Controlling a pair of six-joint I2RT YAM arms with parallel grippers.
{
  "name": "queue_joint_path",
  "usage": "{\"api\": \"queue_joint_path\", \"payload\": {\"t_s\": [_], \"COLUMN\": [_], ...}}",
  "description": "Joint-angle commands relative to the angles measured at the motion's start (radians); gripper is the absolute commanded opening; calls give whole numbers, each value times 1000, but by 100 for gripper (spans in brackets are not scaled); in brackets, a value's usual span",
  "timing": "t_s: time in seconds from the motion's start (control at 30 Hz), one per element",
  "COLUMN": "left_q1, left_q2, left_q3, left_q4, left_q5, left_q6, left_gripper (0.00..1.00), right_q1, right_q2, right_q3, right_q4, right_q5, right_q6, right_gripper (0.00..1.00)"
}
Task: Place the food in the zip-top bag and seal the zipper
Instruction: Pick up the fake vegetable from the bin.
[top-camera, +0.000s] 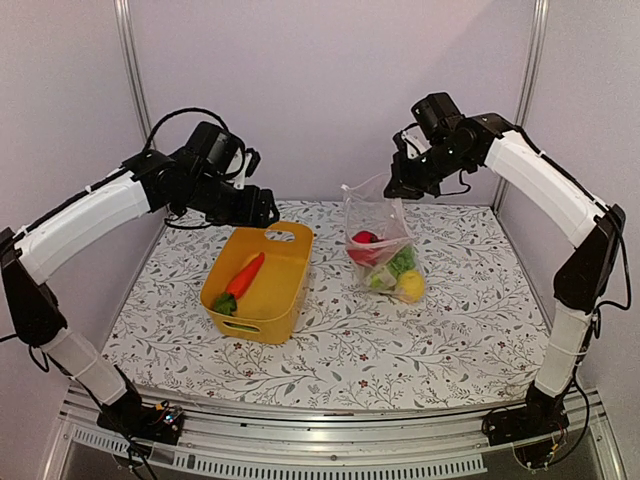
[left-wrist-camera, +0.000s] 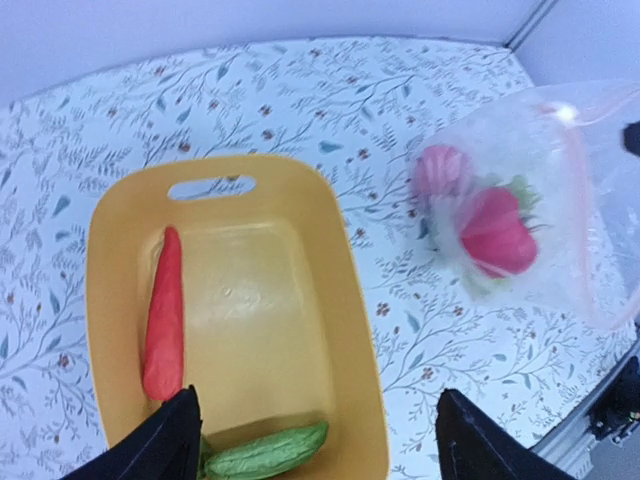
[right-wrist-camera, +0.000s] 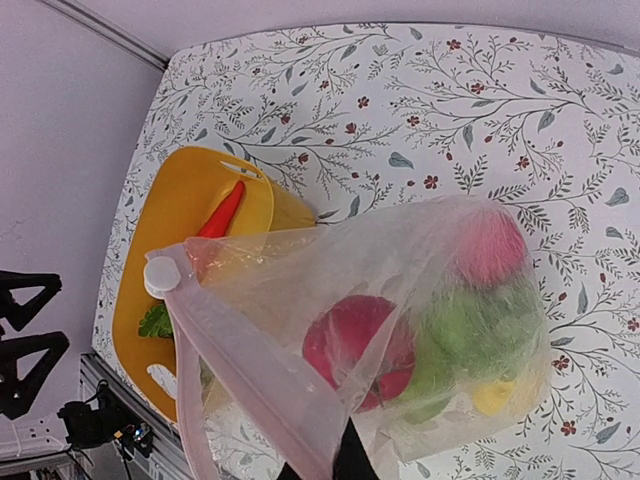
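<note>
My right gripper (top-camera: 397, 187) (right-wrist-camera: 335, 455) is shut on the mouth edge of the zip-top bag (top-camera: 375, 215) (right-wrist-camera: 400, 260) and holds it up while its bottom rests on the table. The zipper (right-wrist-camera: 245, 365) runs from a white slider (right-wrist-camera: 160, 275) toward the fingers. Inside the bag lie red (top-camera: 365, 245) (right-wrist-camera: 355, 350), green (top-camera: 402, 262) and yellow (top-camera: 410, 287) food. An orange carrot (top-camera: 243, 277) (left-wrist-camera: 165, 315) and a green piece (top-camera: 224, 303) (left-wrist-camera: 268, 453) lie in the yellow basket (top-camera: 285, 290) (left-wrist-camera: 260, 300). My left gripper (top-camera: 268, 208) (left-wrist-camera: 317, 400) hangs open above the basket, holding nothing.
The basket stands left of the bag on the flower-patterned table cover (top-camera: 400, 340). Walls close the back and both sides. A metal rail (top-camera: 330, 440) runs along the table's near edge.
</note>
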Motion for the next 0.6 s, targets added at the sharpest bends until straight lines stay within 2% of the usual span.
{"api": "queue_joint_path", "payload": {"t_s": [0.0,0.1,0.17,0.23,0.33,0.47,0.57], "left_q1": [48,48,48,48,48,49,51], "left_q2": [-2,25,59,91,142,234,298], "left_q3": [-139,-184,-188,-188,-176,-155,-156], "left_q4": [-122,-150,-174,-183,-169,-168,-113], "left_q5": [71,89,81,23,-37,-137,-184], "left_q6": [-39,-20,-8,-4,36,74,110], "left_gripper": [80,81,83,84,86,85,82], "right_q1": [-22,-33,-33,-36,-52,-41,-64], "right_q2": [-57,-27,-48,-79,1,-106,-76], "right_q3": [-23,41,25,-64,5,-114,-91], "right_q4": [20,-21,30,80,-25,105,27], "right_q5": [28,-4,2,26,-36,10,-32], "right_q6": [-5,-13,4,15,-7,13,-6], "right_gripper": [0,0,0,0,0,0,0]}}
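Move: The left hand hangs open and empty, with the red carrot in the bin some 11 cm to its left, 3 cm ahead and roughly 25 cm below. The bin's middle is about 6 cm left, 1 cm back and 24 cm down. Inside it, the cucumber lies near the front wall, 9 cm left of the hand, 8 cm back and 26 cm down. From the right hand the carrot is about 31 cm left, 2 cm back and 26 cm below. Down fast, about 17 cm, and some 6 cm to the left, the left hand sinks towards the red carrot in the bin, easing slightly back and then forward again, its fingers staying wide open while the wrist swings them some 30 degrees towards straight down. The right hand keeps its shut grip on the bag's mouth, drifting about 2 cm right. ##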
